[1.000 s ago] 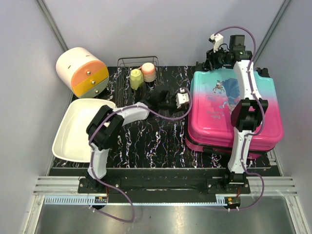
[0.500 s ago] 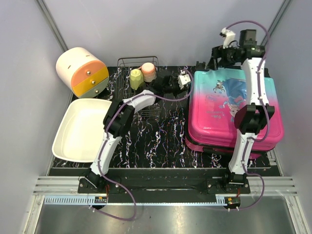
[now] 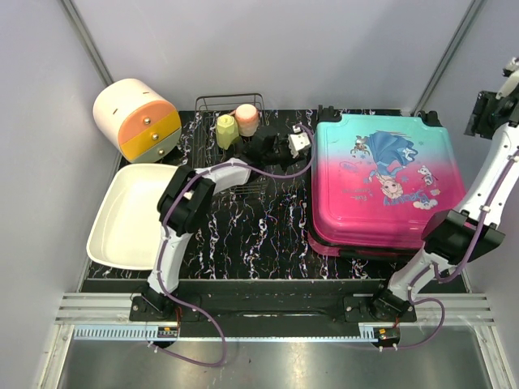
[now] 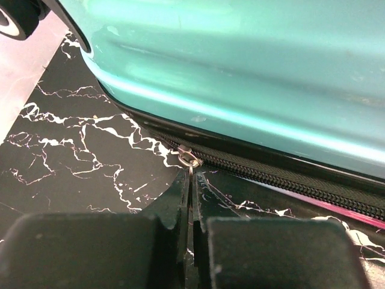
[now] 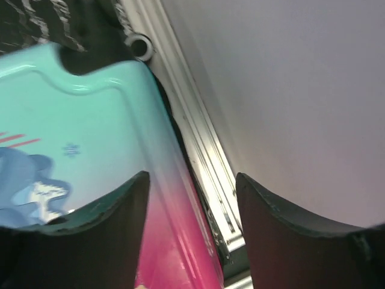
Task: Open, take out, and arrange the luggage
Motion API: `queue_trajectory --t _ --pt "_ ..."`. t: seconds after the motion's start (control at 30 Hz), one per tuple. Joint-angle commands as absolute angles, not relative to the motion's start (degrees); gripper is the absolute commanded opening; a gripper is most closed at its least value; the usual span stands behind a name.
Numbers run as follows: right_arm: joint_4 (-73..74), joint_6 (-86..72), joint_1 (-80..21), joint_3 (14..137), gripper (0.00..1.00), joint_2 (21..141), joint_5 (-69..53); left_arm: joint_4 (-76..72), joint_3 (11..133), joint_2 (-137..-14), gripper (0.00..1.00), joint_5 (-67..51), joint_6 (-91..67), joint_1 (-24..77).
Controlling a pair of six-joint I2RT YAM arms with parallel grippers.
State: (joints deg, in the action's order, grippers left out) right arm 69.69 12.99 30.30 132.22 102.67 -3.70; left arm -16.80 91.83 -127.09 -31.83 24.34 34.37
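The luggage (image 3: 381, 186), pink fading to teal with a cartoon girl on its lid, lies flat on the right of the black marbled table. My left gripper (image 3: 301, 140) is at its back-left corner. In the left wrist view that gripper (image 4: 191, 180) is shut on the metal zipper pull (image 4: 187, 158), right against the black zipper band under the teal shell (image 4: 240, 60). My right gripper (image 3: 509, 77) is raised at the far right edge of the top view, partly cut off. In its own view the right gripper (image 5: 191, 180) hangs open and empty above the luggage's right edge (image 5: 90, 132).
A white-and-orange round drawer box (image 3: 136, 119) stands at the back left, with a white tray (image 3: 134, 215) in front of it. A wire rack (image 3: 229, 105) holds a yellow cup (image 3: 228, 130) and a pink cup (image 3: 247, 119). An aluminium rail (image 5: 204, 162) runs along the table's right side.
The right arm swung up and off to the right, away from the luggage's back edge. The left gripper stayed near the luggage's back-left corner. The luggage lid now looks shifted.
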Motion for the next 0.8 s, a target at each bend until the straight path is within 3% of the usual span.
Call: queue_trajectory --t 0.0,0.27,0.43,0.77 --pt "68.65 19.15 31.90 128.24 0.62 105.20 0.88 -23.91 90.98 -119.53 0.00 -31.11 22.33 32.69" --pt "65.13 25.57 31.90 124.63 0.49 111.61 -0.88 -27.24 80.87 -112.43 0.00 -34.63 21.45 33.92" --pt "63.81 30.06 31.29 123.65 0.47 115.47 -14.20 -28.39 74.54 -109.16 0.00 -35.07 22.24 35.77" --pt "75.23 26.54 20.41 150.46 0.43 136.48 -31.72 -29.62 69.00 -104.78 0.00 -30.94 13.89 37.62"
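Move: The zipper pull on the luggage's left side is already pinched in the left hand's closed tips; the luggage's far left corner lies some 11 cm ahead, 4 cm right and 4 cm above, and the wire rack's middle about 20 cm left, 3 cm ahead, 9 cm lower. The luggage's far right corner is about 13 cm ahead of the right hand, 3 cm left and 16 cm below; the far right wheel sits roughly 3 cm beyond that corner and 2 cm farther left. The zipper pull stays pinched as the left hand draws it back about 7 cm and half as far left, along the luggage's left side. Meanwhile the right hand drops some 15 cm, edging right at first, then drives forward about 12 cm beside the luggage's far right corner, turning some 25 degrees counter-clockwise with its fingers closing partway; whether they touch can't be seen. ##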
